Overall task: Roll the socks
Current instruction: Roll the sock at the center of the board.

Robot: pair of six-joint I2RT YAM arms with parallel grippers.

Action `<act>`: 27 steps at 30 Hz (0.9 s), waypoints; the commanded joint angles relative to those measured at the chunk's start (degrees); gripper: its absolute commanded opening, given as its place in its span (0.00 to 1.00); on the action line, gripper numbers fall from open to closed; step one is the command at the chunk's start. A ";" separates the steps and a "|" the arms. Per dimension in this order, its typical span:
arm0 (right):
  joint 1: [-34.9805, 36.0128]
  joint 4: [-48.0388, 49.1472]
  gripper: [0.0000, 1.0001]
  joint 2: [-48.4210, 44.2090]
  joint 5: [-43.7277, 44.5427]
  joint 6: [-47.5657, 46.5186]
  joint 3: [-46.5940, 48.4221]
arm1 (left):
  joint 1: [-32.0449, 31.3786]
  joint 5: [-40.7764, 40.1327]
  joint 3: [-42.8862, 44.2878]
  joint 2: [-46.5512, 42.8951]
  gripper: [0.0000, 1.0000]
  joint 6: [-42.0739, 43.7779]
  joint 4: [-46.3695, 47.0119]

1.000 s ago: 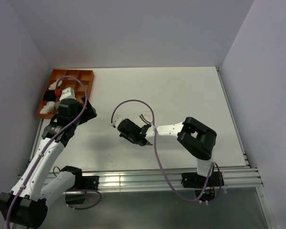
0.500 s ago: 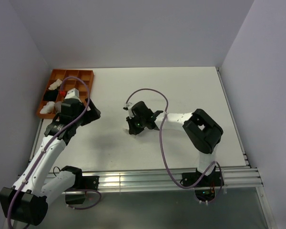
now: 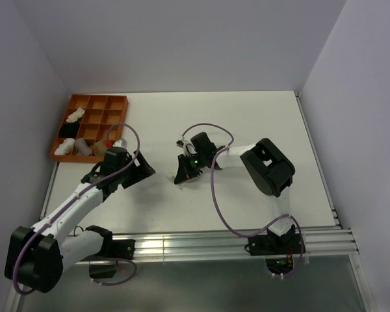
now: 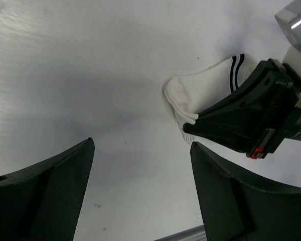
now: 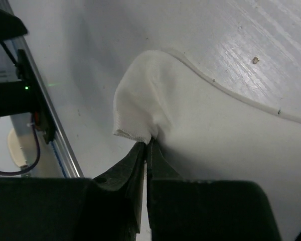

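Observation:
A short white sock with dark stripes (image 4: 198, 93) lies on the white table near the middle (image 3: 181, 182). My right gripper (image 5: 149, 143) is shut on a pinched edge of the sock (image 5: 143, 103), fingers pointing down at the table (image 3: 186, 174). My left gripper (image 4: 141, 145) is open with only bare table between its fingers, a short way left of the sock (image 3: 143, 170). A grey sock (image 3: 83, 145) and a tan-brown sock (image 3: 99, 149) sit in the front cells of the orange tray (image 3: 117, 99).
The orange tray at the far left also holds white bundles (image 3: 74, 116) and a black bundle (image 3: 66, 130). An aluminium rail (image 3: 201, 244) runs along the table's near edge. Purple cables loop over both arms.
My left gripper has come away from the tray and moved right toward the sock, its jaws narrowing slightly. My right gripper turned nearly in place with the sock.

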 commanded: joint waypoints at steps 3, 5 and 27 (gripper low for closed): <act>-0.77 4.02 0.00 3.58 -5.46 4.46 0.04 | -4.78 1.09 -1.35 5.34 0.82 -4.62 9.96; -1.13 4.64 0.00 4.11 -6.16 5.26 -0.14 | -5.76 0.91 -1.43 6.93 0.81 -4.88 11.54; -1.83 4.99 0.00 5.17 -6.16 6.23 0.12 | -10.51 -2.43 -0.99 25.04 0.60 -6.99 21.04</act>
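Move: The white sock's near end, pinched in the right fingers, lies about 10 cm to the left gripper's right, level with it front to back and some 8 cm below. The sock's striped cuff is roughly 19 cm to the left gripper's right and 7 cm farther out; the sorting tray stands about 22 cm to its left and 18 cm ahead. For the right hand, that sock end is right at its fingertips. Bring the left gripper about 7 cm right and as far down, towards the sock end in the right fingers, easing forward a little at the very end. Narrow the fingers partway as it goes, leaving them open around the crumpled corner beside the right fingertips. Keep the right gripper pinching the sock almost in place, letting its wrist turn only some 10 degrees. ##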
